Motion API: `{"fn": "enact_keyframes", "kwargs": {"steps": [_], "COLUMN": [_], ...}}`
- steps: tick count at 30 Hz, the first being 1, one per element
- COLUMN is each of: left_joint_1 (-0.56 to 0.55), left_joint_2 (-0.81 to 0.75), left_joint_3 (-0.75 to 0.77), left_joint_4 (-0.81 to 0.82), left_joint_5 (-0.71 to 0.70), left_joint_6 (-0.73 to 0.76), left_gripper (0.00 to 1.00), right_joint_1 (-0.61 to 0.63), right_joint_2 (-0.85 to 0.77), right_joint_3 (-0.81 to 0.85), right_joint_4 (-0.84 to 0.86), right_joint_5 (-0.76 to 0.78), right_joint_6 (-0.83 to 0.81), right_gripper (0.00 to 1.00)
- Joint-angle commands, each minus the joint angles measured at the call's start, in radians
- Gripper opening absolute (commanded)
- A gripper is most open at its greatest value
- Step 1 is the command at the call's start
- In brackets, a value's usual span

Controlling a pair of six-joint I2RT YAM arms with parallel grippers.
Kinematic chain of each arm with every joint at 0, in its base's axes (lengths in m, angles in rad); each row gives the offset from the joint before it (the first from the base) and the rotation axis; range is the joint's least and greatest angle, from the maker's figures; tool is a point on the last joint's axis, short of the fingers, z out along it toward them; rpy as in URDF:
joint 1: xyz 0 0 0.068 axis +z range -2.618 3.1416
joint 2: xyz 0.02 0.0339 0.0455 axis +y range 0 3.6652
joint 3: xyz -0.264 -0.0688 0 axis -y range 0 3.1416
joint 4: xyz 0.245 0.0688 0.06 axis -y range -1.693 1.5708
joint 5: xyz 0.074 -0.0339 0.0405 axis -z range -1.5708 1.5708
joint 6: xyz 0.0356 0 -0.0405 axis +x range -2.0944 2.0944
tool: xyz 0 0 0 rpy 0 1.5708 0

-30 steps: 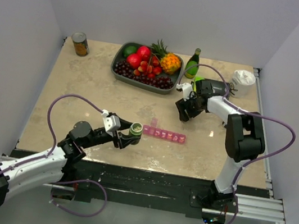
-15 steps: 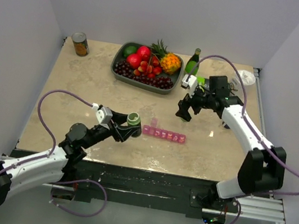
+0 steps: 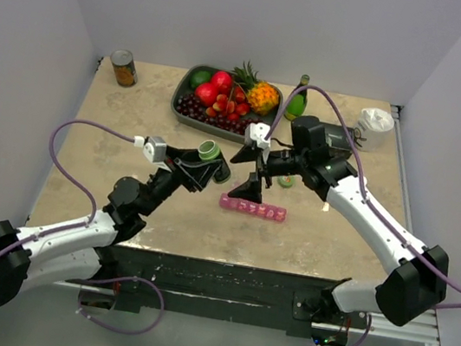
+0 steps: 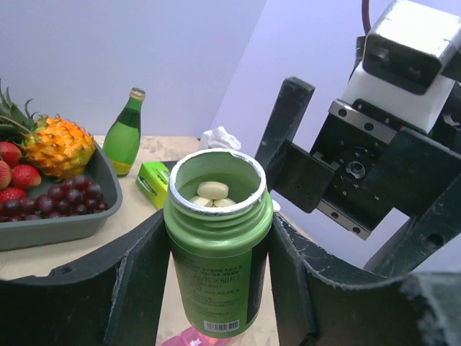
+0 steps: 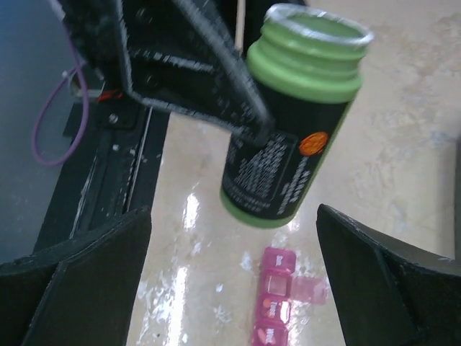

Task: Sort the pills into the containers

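My left gripper is shut on an uncapped green pill bottle, held upright above the table. In the left wrist view the bottle sits between my fingers with pale oval pills inside. The pink containers strip lies on the table just right of and below the bottle. In the right wrist view one compartment of the strip has its lid flipped open. My right gripper hangs open over the strip's left end, close beside the bottle, with nothing between its fingers.
A small green cap lies on the table behind the strip. At the back are a grey fruit tray, a tin can, a green glass bottle, a crumpled white object and a green box.
My left arm has lifted the bottle and carried it farther from the table's near edge. My right arm has swung left to the bottle, and its jaws have opened wide.
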State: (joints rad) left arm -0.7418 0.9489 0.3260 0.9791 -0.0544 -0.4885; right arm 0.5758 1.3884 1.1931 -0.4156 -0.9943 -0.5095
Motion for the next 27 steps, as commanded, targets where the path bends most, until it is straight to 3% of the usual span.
{"fn": "enact_keyframes", "kwargs": {"steps": [1,4,15,23,27], "left_joint_1": [-0.021,-0.033,-0.067,-0.082,-0.084], "left_joint_2": [0.048,0.073,0.123,0.145,0.143], "left_joint_3": [0.062,0.064,0.067,0.065,0.068], "left_joint_4": [0.194,0.231,0.337,0.383,0.388], "left_joint_5": [-0.082,-0.107,-0.15,-0.174,-0.174], "left_joint_6": [-0.035,-0.041,-0.05,-0.09,-0.093], "left_gripper": [0.0,0.0,0.0,0.0,0.0], "right_joint_1": [0.001,0.018,0.053,0.056,0.055], "right_joint_2": [0.006,0.032,0.077,0.113,0.112], "right_joint_3": [-0.021,-0.006,-0.026,-0.021,-0.02], "right_joint_4": [0.372,0.434,0.494,0.607,0.618], "right_joint_5": [0.083,0.085,0.131,0.068,0.046], "right_joint_6": [0.346,0.443,0.545,0.674,0.675], "right_gripper": [0.99,0.97,0.83,0.61,0.44]}}
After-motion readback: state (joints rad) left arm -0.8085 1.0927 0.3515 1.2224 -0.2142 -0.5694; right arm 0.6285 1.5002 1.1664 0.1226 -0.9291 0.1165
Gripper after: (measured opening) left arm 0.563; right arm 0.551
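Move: The open green pill bottle is already held upright between the left hand's fingers, right at its hand point. From the wide-open right hand the bottle is about 6 cm to the left, 2 cm ahead and at the same height. The pink pill box is some 24 cm below the right hand, 4 cm ahead and 7 cm right; the green cap lies as low, 16 cm ahead and 16 cm right. Right hand reaches about 5 cm left, slightly up and forward, closing on the bottle the left hand raises. ##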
